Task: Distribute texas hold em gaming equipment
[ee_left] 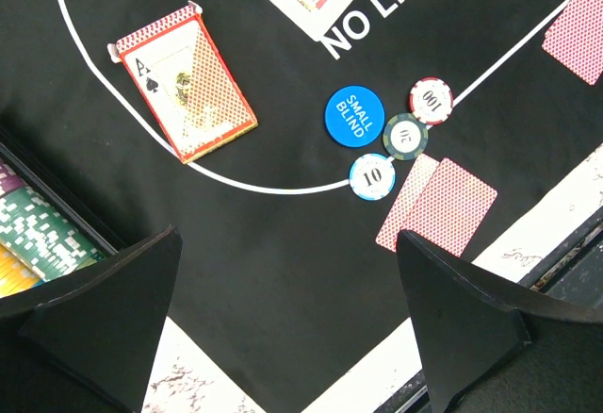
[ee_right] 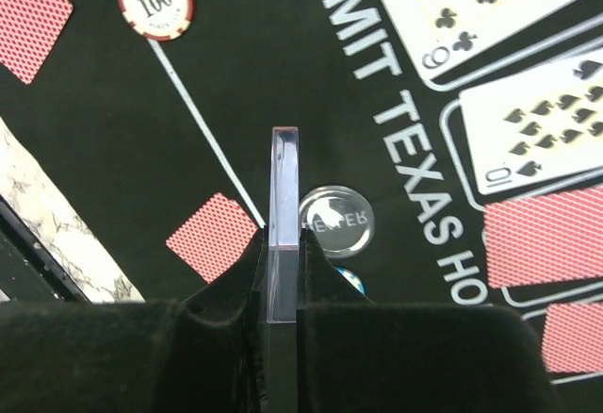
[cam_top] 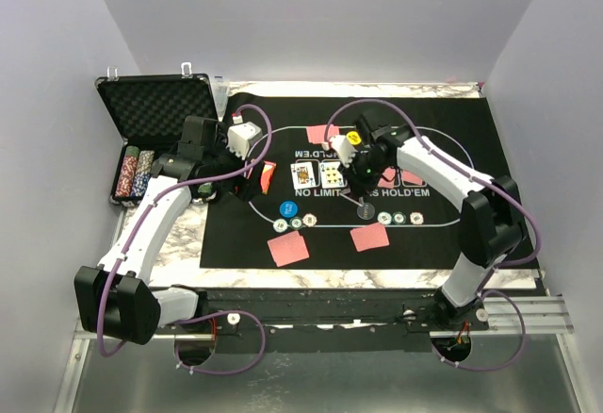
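Observation:
My right gripper [ee_right: 284, 229] is shut on a clear flat piece [ee_right: 284, 177] seen edge-on, held just above the mat. A clear round DEALER disc [ee_right: 336, 222] lies right beside it. My left gripper [ee_left: 287, 236] hangs open over the mat's left edge with nothing between its fingers. Ahead of it lie the red-orange card box [ee_left: 184, 83], a blue SMALL BLIND disc [ee_left: 350, 116], three striped chips [ee_left: 406, 136] and a face-down card pair [ee_left: 438, 206]. More chips [cam_top: 399, 219], red-backed cards [cam_top: 369, 236] and a yellow disc [cam_top: 352, 137] sit near the right gripper [cam_top: 363, 189].
The open black case [cam_top: 155, 111] stands at the back left, with rows of chips [cam_top: 137, 173] in its tray. Face-up cards [ee_right: 528, 130] lie on the printed felt mat [cam_top: 452, 121]. Marble tabletop [cam_top: 170, 243] borders the mat, and grey walls close in the sides.

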You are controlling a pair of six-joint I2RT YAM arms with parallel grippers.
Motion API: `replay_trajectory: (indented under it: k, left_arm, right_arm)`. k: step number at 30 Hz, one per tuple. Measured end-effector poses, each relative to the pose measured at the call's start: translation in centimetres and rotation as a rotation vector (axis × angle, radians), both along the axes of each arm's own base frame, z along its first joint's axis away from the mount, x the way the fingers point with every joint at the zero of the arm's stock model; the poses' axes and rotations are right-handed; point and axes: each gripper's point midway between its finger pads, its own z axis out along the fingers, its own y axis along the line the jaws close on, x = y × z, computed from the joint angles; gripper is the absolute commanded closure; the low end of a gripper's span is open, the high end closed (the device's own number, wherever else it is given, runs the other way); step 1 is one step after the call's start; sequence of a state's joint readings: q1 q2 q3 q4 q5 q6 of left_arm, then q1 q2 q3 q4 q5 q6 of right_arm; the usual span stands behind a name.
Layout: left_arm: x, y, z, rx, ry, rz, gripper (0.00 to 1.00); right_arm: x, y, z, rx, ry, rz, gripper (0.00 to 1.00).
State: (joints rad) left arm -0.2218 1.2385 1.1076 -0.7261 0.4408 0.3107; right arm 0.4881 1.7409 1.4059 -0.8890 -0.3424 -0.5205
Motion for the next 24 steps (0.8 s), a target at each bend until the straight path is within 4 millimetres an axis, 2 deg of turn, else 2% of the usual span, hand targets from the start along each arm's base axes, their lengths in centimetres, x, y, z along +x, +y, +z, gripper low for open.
replay_trajectory:
  k: [6, 15, 24]
  left_arm:
    - [0.0, 0.0, 0.0, 0.000, 0.000, 0.000, 0.02]
    - [0.0, 0.0, 0.0, 0.000, -0.001, 0.000, 0.02]
    - [-0.1, 0.0, 0.1, 0.000, -0.002, 0.000, 0.02]
  right_arm:
    - [-0.9, 1.1, -1.3, -0.032, -0.025, 0.081, 0.95]
    - [0.7, 0.8, -4.0, -0.097, -0.053, 0.138, 0.94]
    - [1.6, 0.7, -5.0, -0.123, -0.094, 0.214, 0.93]
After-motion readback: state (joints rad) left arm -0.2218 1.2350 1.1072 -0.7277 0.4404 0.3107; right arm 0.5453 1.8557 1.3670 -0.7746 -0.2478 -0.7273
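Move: The clear triangle is already pinched in the right hand, edge-on, above bare mat. That open patch lies some 8 cm below the hand, 1 cm ahead and 3 cm left. The dealer button is about 2 cm back and 3 cm right at mat level, the red 100 chip some 5 cm back and 13 cm left, and the 6 of clubs about 8 cm ahead and 7 cm left. From the left hand the patch lies about 27 cm right, 3 cm back and 16 cm down. The clear triangle is lowered about 5 cm towards the bare mat between the dealer button and the "NO LIMIT TEXAS" lettering, kept pinched in the right fingers. The right hand first slips back and left about a centimetre, then eases some 2 cm forward as it sinks, twisting roughly 10 degrees counter-clockwise. ##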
